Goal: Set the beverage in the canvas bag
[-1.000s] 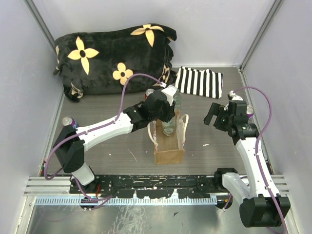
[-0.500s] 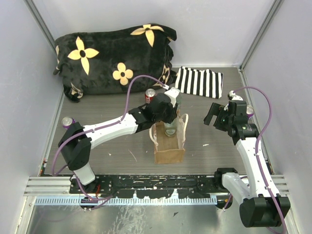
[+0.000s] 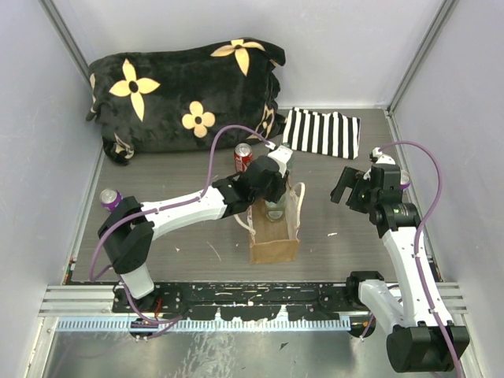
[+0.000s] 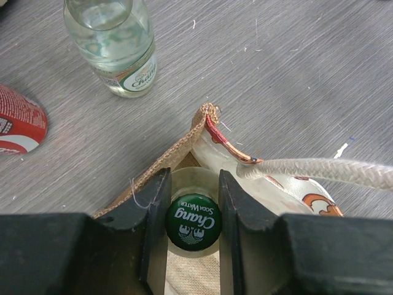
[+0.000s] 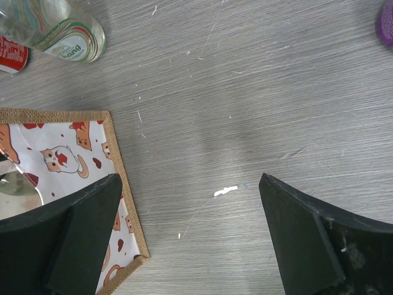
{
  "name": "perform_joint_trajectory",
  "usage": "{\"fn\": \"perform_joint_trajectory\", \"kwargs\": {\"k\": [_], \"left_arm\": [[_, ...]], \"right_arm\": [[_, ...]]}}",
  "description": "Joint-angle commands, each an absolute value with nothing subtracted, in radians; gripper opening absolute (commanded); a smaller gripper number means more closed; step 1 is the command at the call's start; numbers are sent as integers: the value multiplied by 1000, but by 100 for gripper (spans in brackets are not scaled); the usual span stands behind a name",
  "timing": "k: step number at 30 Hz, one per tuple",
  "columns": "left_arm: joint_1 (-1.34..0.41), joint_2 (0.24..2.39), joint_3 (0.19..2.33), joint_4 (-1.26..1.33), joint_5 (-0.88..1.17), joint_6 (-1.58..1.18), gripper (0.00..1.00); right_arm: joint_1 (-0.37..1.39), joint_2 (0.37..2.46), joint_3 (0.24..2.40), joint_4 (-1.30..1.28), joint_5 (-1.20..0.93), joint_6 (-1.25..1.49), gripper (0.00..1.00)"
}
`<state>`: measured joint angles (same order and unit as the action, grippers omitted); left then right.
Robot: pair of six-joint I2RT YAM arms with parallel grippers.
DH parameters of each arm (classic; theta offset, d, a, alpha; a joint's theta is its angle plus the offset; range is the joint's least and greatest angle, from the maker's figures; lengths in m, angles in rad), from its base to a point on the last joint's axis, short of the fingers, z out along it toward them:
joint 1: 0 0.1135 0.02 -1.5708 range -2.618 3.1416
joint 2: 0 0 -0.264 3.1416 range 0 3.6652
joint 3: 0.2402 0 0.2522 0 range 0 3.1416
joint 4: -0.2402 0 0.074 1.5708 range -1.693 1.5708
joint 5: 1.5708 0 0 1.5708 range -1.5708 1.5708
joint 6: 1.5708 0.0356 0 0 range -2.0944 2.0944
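Note:
The canvas bag [image 3: 273, 236] stands open at mid table; its burlap rim [image 4: 178, 147] and cream handle [image 4: 319, 169] show in the left wrist view. My left gripper [image 3: 270, 183] is over the bag's far end, shut on a glass soda-water bottle with a green cap [image 4: 192, 221], which hangs inside the bag's mouth. A second, clear Chang bottle [image 4: 110, 46] stands on the table just behind the bag. My right gripper [image 3: 346, 186] is open and empty to the right of the bag, whose printed lining [image 5: 67, 160] shows beside its left finger.
A red can [image 3: 243, 156] stands behind the left gripper. A purple can [image 3: 109, 198] is at the left, another [image 5: 387, 21] by the right arm. A black flowered cushion [image 3: 185, 94] and a striped cloth [image 3: 323, 132] lie at the back.
My left gripper has come nearer and lower with the bottle, into the bag's mouth, uncovering the red can. The right arm has hardly moved.

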<state>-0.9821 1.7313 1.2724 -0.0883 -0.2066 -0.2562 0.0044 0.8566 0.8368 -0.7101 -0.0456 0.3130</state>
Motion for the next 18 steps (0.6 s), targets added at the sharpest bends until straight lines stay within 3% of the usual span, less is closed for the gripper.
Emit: {"fn": "perform_joint_trajectory", "kwargs": {"k": [1, 4, 8, 18], "left_arm": [[-993, 1726, 1283, 39, -240, -244, 40], [-999, 1724, 1281, 38, -241, -232, 60], [-1003, 1717, 1284, 36, -235, -223, 74], [-1004, 1659, 1287, 11, -260, -183, 89]], "right_arm": [[5, 837, 842, -692, -34, 303, 100], [5, 836, 841, -691, -34, 304, 100], [5, 835, 840, -690, -35, 302, 100], [5, 888, 880, -657, -53, 301, 100]]}}
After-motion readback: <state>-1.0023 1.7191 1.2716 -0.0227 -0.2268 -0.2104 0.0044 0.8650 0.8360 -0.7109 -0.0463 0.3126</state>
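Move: The left hand holds the glass bottle by its cap, the bottle hanging down inside the far end of the canvas bag. The bag's middle is about 6 cm back of that hand and 11 cm below it. The other bottle stands roughly 16 cm ahead and 3 cm to the right, the red can about 16 cm ahead and 11 cm to the left, both lower. From the idle right hand, the bag lies some 23 cm left and 5 cm back, 12 cm lower. The left fingers let go of the bottle's cap, spreading from a narrow grip to nearly wide open. As they open, the hand eases up off the bottle by about 2 cm and drifts some 1 cm to the right, its wrist turning by only a few degrees; the right-hand finger ends up beside the bag's right handle. ##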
